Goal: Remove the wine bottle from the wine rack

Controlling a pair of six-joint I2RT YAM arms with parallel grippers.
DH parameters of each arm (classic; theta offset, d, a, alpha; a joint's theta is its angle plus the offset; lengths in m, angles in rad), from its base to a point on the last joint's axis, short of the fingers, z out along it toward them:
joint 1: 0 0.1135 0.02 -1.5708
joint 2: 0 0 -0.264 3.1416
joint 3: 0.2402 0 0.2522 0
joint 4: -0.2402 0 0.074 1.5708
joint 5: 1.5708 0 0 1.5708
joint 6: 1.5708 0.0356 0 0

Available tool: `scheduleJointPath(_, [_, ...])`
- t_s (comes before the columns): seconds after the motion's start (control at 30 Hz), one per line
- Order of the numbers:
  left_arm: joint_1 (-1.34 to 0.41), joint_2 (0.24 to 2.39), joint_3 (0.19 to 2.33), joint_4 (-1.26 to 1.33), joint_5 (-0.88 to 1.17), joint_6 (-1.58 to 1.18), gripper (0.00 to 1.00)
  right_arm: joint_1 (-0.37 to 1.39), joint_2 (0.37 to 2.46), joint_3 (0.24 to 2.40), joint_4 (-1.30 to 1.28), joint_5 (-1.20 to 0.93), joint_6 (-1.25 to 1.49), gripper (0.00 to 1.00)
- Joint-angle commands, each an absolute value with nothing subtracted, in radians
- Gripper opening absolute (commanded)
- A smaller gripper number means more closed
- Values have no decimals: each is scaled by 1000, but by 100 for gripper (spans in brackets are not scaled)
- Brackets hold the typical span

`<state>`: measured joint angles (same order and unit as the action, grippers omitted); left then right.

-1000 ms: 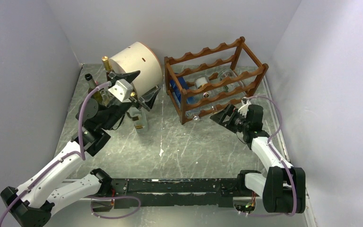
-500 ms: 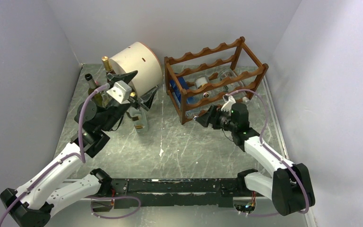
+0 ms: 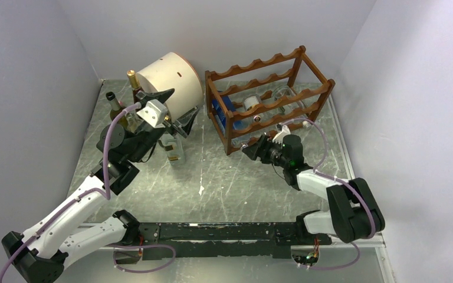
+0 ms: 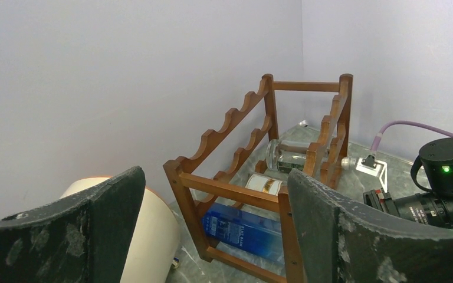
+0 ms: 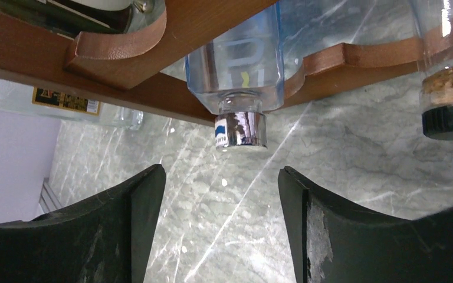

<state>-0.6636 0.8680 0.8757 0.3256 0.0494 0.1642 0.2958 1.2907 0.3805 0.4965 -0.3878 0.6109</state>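
The reddish-brown wine rack stands at the back right. On its lowest tier lies a blue-glass wine bottle, its silver cap sticking out past the front rail. My right gripper hovers low over the table just in front of that cap. It is open, and in the right wrist view the right gripper has only bare table between its fingers, the cap just beyond the tips. My left gripper hangs open in the air left of the rack, holding nothing.
Two more bottles lie in the rack: a white-labelled one and a clear one. A cream drum lies left of the rack. Bottles stand at the back left and under my left gripper. Grey walls close in on three sides.
My right gripper has swung left along the rack's front to the blue bottle's cap, and its jaws have narrowed. The left arm has barely shifted.
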Motion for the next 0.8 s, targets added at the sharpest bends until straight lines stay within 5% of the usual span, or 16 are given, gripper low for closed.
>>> scheduleJointPath(0.0, [-658,867,880,352,72,152,93,313,1355,353,719,-363,647,72])
scheduleJointPath(0.53, [-658,882,872,357,51,175,92,346,1661,365,1090,-311,734,57])
scheduleJointPath(0.77, [-658,904,874,356,74,164,92,352,1713,390,1129,-311,755,58])
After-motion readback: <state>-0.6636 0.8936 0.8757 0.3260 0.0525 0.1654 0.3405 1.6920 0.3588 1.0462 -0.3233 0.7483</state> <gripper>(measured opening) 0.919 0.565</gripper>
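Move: The silver cap of the blue bottle in the rack's lowest tier sits roughly 4 cm ahead of the right hand, 3 cm to its left and 3 cm lower. The rack's near left foot is about 5 cm to the left of that cap and 2 cm nearer the base; the clear bottle's black cap is some 8 cm to the right of the silver cap and 4 cm farther out. From the left hand the silver cap lies about 8 cm ahead, 17 cm right and 36 cm below. No touch can be made out yet: the right hand brings its fingers around the blue bottle's silver cap, one to either side of it. It goes forward, down and to the left, about 5 cm in all, the sinking easing off near the end. The wrist rolls slightly, left side rising, as the fingers close from about three-quarters open to a bit over half. ##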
